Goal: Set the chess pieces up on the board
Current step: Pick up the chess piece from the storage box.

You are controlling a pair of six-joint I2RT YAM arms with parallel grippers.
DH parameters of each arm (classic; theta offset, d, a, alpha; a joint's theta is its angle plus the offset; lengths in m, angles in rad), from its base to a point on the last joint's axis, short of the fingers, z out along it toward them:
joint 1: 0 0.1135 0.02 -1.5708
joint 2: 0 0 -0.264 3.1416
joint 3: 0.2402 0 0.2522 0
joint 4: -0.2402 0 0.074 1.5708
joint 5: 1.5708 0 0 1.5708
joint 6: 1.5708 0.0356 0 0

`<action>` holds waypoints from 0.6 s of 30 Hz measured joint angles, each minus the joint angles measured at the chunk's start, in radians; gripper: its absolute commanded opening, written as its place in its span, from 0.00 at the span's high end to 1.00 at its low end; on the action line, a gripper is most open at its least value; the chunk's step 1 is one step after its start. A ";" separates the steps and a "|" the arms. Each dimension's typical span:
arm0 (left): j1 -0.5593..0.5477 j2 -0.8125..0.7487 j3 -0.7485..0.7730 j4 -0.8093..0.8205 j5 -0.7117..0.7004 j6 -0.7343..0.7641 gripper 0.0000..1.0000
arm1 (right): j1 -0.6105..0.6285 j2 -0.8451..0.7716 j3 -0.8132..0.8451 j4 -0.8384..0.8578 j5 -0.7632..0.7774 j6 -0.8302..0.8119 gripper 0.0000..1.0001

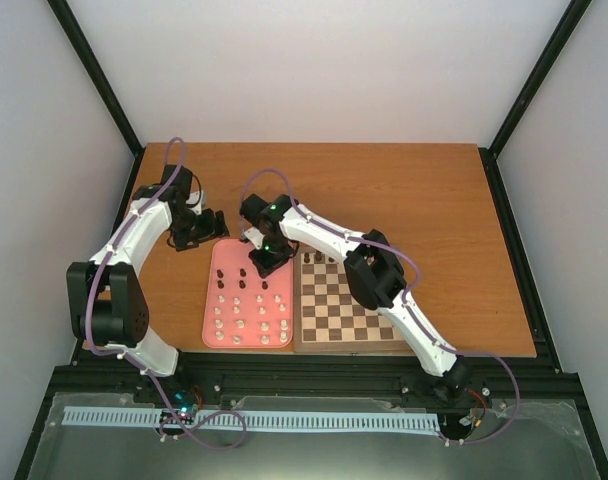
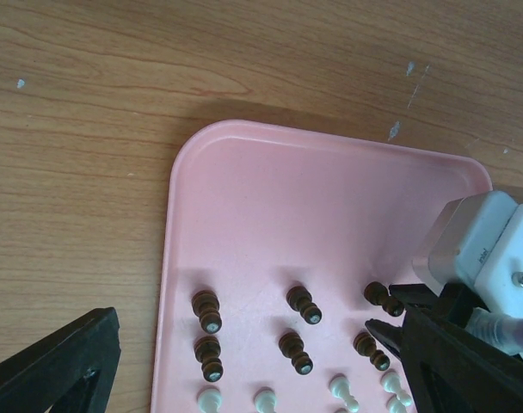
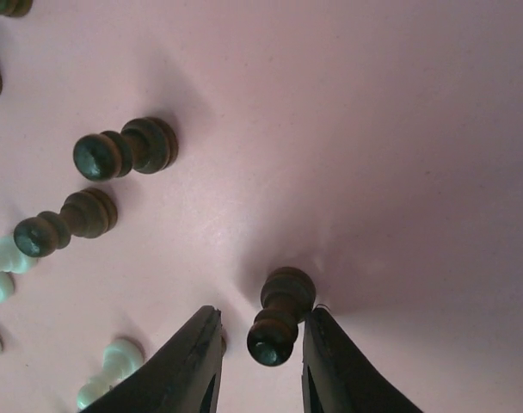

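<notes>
The pink tray [image 1: 224, 255] holds several dark chess pieces [image 1: 236, 285] and cream ones [image 1: 240, 325]. The board [image 1: 344, 300] lies to its right with a few dark pieces [image 1: 319, 258] along its far edge. My right gripper [image 3: 260, 344] is low over the tray, astride one upright dark piece [image 3: 279, 318]. Its right finger [image 3: 339, 370] touches the piece, while a gap remains at the left finger [image 3: 188, 370]. My left gripper [image 2: 261, 379] hangs wide open above the tray's far left corner [image 2: 313, 198], holding nothing. Rows of dark pieces [image 2: 207, 310] stand below it.
Other dark pieces [image 3: 124, 148] and cream pieces [image 3: 111, 370] stand close to the left of my right gripper. In the left wrist view the right gripper's white body [image 2: 485, 249] sits at the tray's right side. Bare wooden table [image 1: 424, 200] stretches behind the board.
</notes>
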State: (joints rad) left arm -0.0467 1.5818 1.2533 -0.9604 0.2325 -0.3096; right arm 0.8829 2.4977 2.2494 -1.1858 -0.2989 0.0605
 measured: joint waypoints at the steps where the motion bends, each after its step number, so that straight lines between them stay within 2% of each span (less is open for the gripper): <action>1: 0.000 0.000 0.000 0.000 0.000 0.000 0.00 | 0.000 0.000 0.002 0.000 0.004 0.001 0.76; 2: 0.000 0.000 0.000 0.000 0.000 0.000 0.00 | 0.000 0.000 0.002 0.000 0.006 0.002 0.77; 8: 0.000 0.000 -0.002 0.002 0.001 0.000 0.00 | 0.000 0.000 0.002 0.000 0.022 0.007 0.97; 18: 0.000 -0.001 -0.010 0.003 0.001 0.000 0.00 | 0.001 -0.015 -0.002 0.008 0.061 0.007 0.97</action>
State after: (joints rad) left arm -0.0467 1.5806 1.2434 -0.9573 0.2333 -0.3096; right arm 0.8837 2.4825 2.2475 -1.1778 -0.2379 0.0673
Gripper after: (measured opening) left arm 0.998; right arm 0.065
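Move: The dark chess piece being gripped stands almost between the right hand's fingers, its middle about 1 cm ahead and 1 cm below. A second dark piece stands some 3 cm behind it. The next column has two more: one about 5 cm to its left and level with it, the other 5 cm left and 3 cm nearer the base. From the left hand, the gripped piece lies roughly 12 cm right, 5 cm back and 10 cm below. Closing steadily, the right hand's already half-shut fingers pinch the dark chess piece from both sides while the hand stays low over the pink box. It eases forward by about 1 cm, away from the dark piece behind, the wrist almost unturned; only at the very end does it start up, by some 0.5 cm, keeping its grip. ##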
